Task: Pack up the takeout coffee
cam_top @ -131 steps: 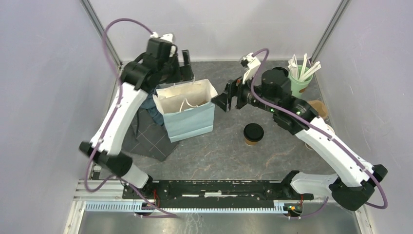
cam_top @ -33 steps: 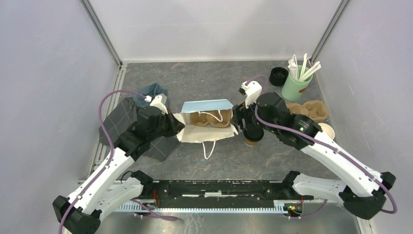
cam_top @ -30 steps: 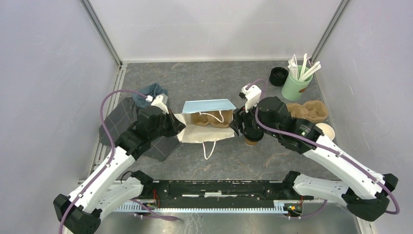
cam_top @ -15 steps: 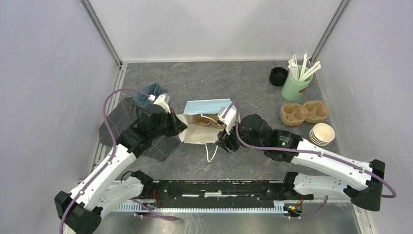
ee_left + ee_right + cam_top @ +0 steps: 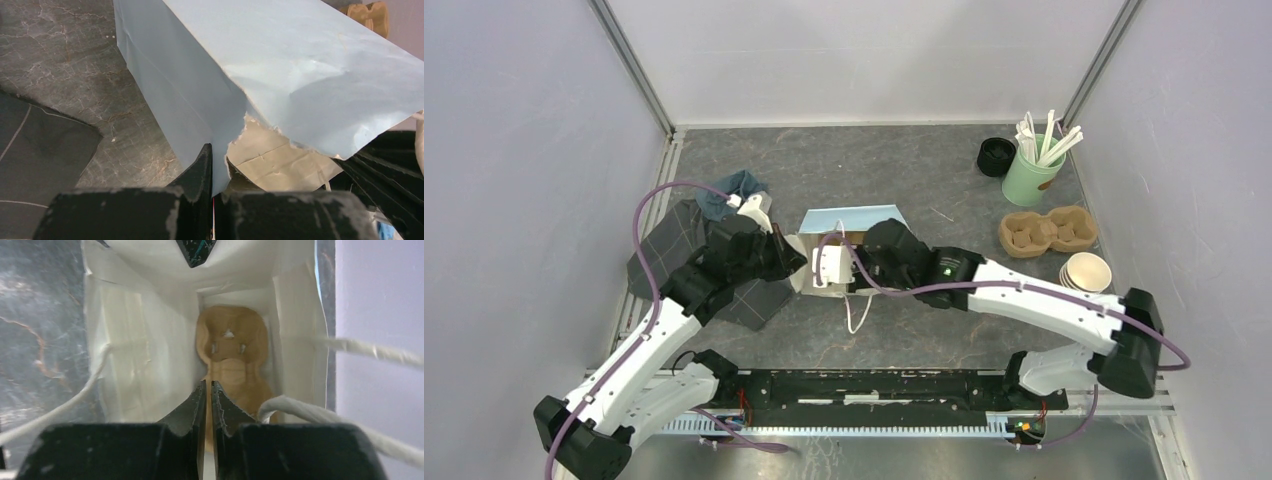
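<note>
The blue paper bag [image 5: 856,216] lies on its side mid-table. My left gripper [image 5: 792,262] is shut on its torn rim, pinching the blue paper [image 5: 220,150] between the jaws. My right arm [image 5: 904,262] reaches across to the bag's mouth. In the right wrist view my right gripper [image 5: 208,387] points into the white interior [image 5: 145,360]; its jaws stand nearly together with nothing between them. A brown pulp carrier [image 5: 231,342] lies deep inside the bag. The takeout coffee is hidden in every view.
At the back right stand a green cup of sticks [image 5: 1036,172] and a black lid [image 5: 996,155]. Another pulp carrier [image 5: 1044,231] and stacked paper cups [image 5: 1086,273] sit at the right. Dark cloth [image 5: 672,252] lies left. A white bag handle [image 5: 856,316] trails forward.
My right arm swung left from where the coffee cup stood to the bag's mouth, and its jaws closed. The cup is no longer in view. My left gripper closed on the bag's rim.
</note>
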Tool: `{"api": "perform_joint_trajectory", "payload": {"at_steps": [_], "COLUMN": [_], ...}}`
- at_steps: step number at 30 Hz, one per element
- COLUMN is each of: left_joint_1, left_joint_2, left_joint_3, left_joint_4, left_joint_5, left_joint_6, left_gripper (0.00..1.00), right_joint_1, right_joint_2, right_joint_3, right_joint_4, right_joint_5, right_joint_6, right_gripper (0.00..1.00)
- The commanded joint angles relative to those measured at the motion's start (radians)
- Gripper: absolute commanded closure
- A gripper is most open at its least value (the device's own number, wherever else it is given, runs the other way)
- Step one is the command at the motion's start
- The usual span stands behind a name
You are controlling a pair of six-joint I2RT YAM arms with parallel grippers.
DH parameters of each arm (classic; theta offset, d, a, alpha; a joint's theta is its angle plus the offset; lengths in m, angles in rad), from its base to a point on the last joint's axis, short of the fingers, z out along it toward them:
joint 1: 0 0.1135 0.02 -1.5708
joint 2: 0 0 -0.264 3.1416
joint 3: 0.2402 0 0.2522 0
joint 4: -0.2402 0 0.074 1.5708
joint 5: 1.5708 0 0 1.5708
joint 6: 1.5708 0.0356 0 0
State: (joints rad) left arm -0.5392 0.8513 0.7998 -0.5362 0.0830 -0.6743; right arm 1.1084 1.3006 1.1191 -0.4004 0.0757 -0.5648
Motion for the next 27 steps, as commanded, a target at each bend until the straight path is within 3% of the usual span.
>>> {"api": "perform_joint_trajectory", "payload": {"at_steps": [1, 7, 12, 15, 27], "left_joint_1": [-0.003, -0.002, -0.002, -0.002, -0.003], "left_joint_2": [-0.031, -0.036, -0.028, -0.024, -0.049], "left_joint_3": [0.032, 0.033, 0.023, 0.027, -0.005], "left_joint_4": [0.002, 0.004, 0.012, 0.014, 0.059], "left_joint_5": [0.023, 0.036, 0.047, 0.039, 0.050], "left_joint_6": [0.061, 0.097, 0.132, 0.150, 0.156], "left_gripper": [0.98, 0.98, 0.98, 0.98, 0.98], "right_joint_1": [0.005, 0.005, 0.004, -0.001, -0.099], "right_joint_2": [0.092, 0.178, 0.159, 0.143, 0.166], "right_joint_3": [0.113, 0.132, 0.024, -0.012, 0.069], "right_joint_4": [-0.038, -0.073, 0.021, 0.017, -0.224], "right_joint_5": [0.043, 0.073, 0.114, 0.146, 0.087], "right_joint_6": [-0.226, -0.309, -0.261, -0.265, -0.368], "right_gripper": [0.88, 0.86, 0.71, 0.70, 0.65]}}
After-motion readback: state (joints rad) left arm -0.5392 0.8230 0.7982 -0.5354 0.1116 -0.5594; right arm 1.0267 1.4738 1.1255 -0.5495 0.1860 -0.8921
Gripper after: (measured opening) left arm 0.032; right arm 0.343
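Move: The cup carrier in the open paper bag lies about 12 cm below the right hand and some 6 cm ahead, neither left nor right, its long side running left-right. The bag's left rim, still pinched by the left gripper, is roughly 9 cm to the right hand's left and nearly level with it; the lidded cup stands some 20 cm to its right, level ahead and 16 cm lower. From the left hand the carrier lies about 10 cm right, 5 cm ahead and 10 cm below. The right hand goes down about 7 cm into the bag's mouth and ends about 4.5 cm farther forward, first easing slightly left and then swinging back some 6 cm to the right until it is over the carrier's right-hand cup well. On the way its wrist tips the left-pointing fingers about 25 degrees more steeply down and the nearly shut fingers open to about a third, while the left gripper stays shut on the left rim and holds the bag in place with only a slight turn. ##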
